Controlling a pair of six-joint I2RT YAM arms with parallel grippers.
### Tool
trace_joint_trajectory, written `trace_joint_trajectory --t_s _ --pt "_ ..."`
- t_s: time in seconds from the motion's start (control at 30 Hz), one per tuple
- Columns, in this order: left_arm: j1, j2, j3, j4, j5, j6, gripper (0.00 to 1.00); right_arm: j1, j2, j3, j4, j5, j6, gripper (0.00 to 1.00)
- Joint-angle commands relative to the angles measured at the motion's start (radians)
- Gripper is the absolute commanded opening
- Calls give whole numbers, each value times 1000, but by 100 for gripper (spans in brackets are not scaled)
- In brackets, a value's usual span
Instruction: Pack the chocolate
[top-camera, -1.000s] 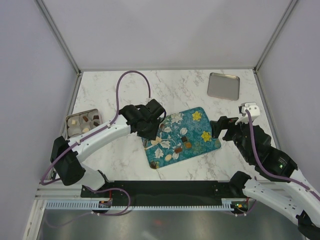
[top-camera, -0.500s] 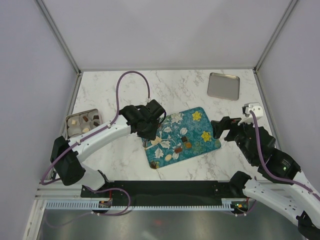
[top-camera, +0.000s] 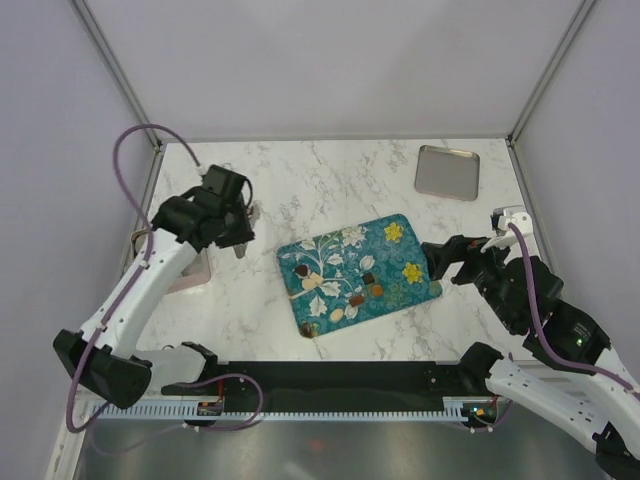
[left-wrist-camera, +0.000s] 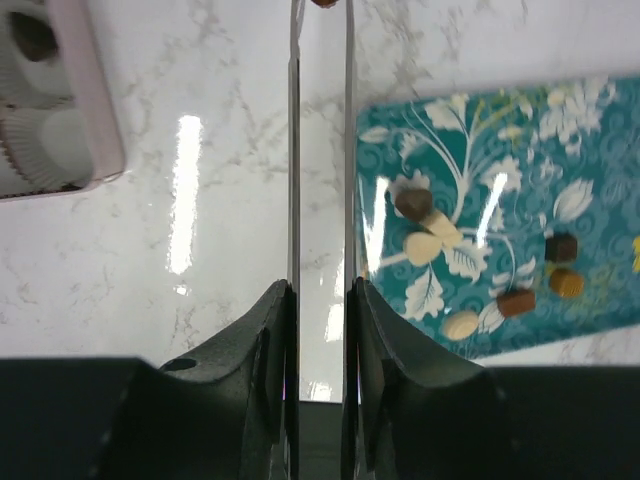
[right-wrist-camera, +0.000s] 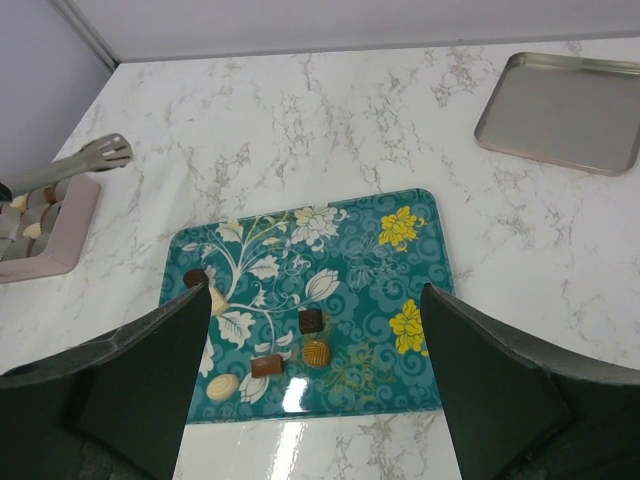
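Note:
Several chocolates lie on the teal flowered tray: a dark round one, a dark square, a caramel one, a brown bar and a cream oval. My left gripper has long thin fingers shut on a small brown chocolate at their tips. It hangs just right of the pink box of white paper cups. My right gripper stands open above the tray's near right part, with nothing between its fingers.
A silver metal tray lies at the back right of the marble table. The left arm covers most of the pink box in the top view. Walls close off the table on three sides.
My left arm has swung from the teal tray's left edge over to the pink box, with its fingers closed on a chocolate. The right arm has drifted slightly nearer and to the right.

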Motion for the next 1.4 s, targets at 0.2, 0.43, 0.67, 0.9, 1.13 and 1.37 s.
trace_joint_trajectory --t_s 0.2,0.43,0.67,0.9,1.13,1.37 --pt "482 -154 -71 -28 -107 102 32 3 53 93 -24 -106 -1 93" --pt "660 -173 -174 14 -78 119 30 3 82 111 -42 -167 -9 93" --pt "671 -207 -225 4 -159 122 30 3 97 100 -45 -181 -18 93" --pt "684 -187 -228 4 -190 142 30 4 93 97 -44 -178 -18 93" --pt "696 -188 -238 6 -225 165 32 3 93 102 -45 -175 -13 93" --pt "700 -182 -263 35 -204 182 34 3 83 111 -45 -166 -1 93"
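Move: My left hand grips the tongs, with a chocolate already pinched at their tips. The box it is bound for has its middle about 26 cm to this hand's left, 3 cm back and 19 cm below. The dark chocolate on the mat lies some 12 cm right and 6 cm back, with the mat's middle about 27 cm right and 8 cm back, both 21 cm down. From my right hand, the box is roughly 70 cm left, 3 cm ahead and 30 cm down. I swing my left hand quickly some 20 cm left to the box, rising slightly at first, then drawing back about 5 cm and sinking below my starting height as I slow. The wrist turns nearly 40 degrees counter-clockwise; my fingers keep their hold on the tongs, which still pinch the chocolate. My empty right hand drifts about 3 cm left, staying wide open. ##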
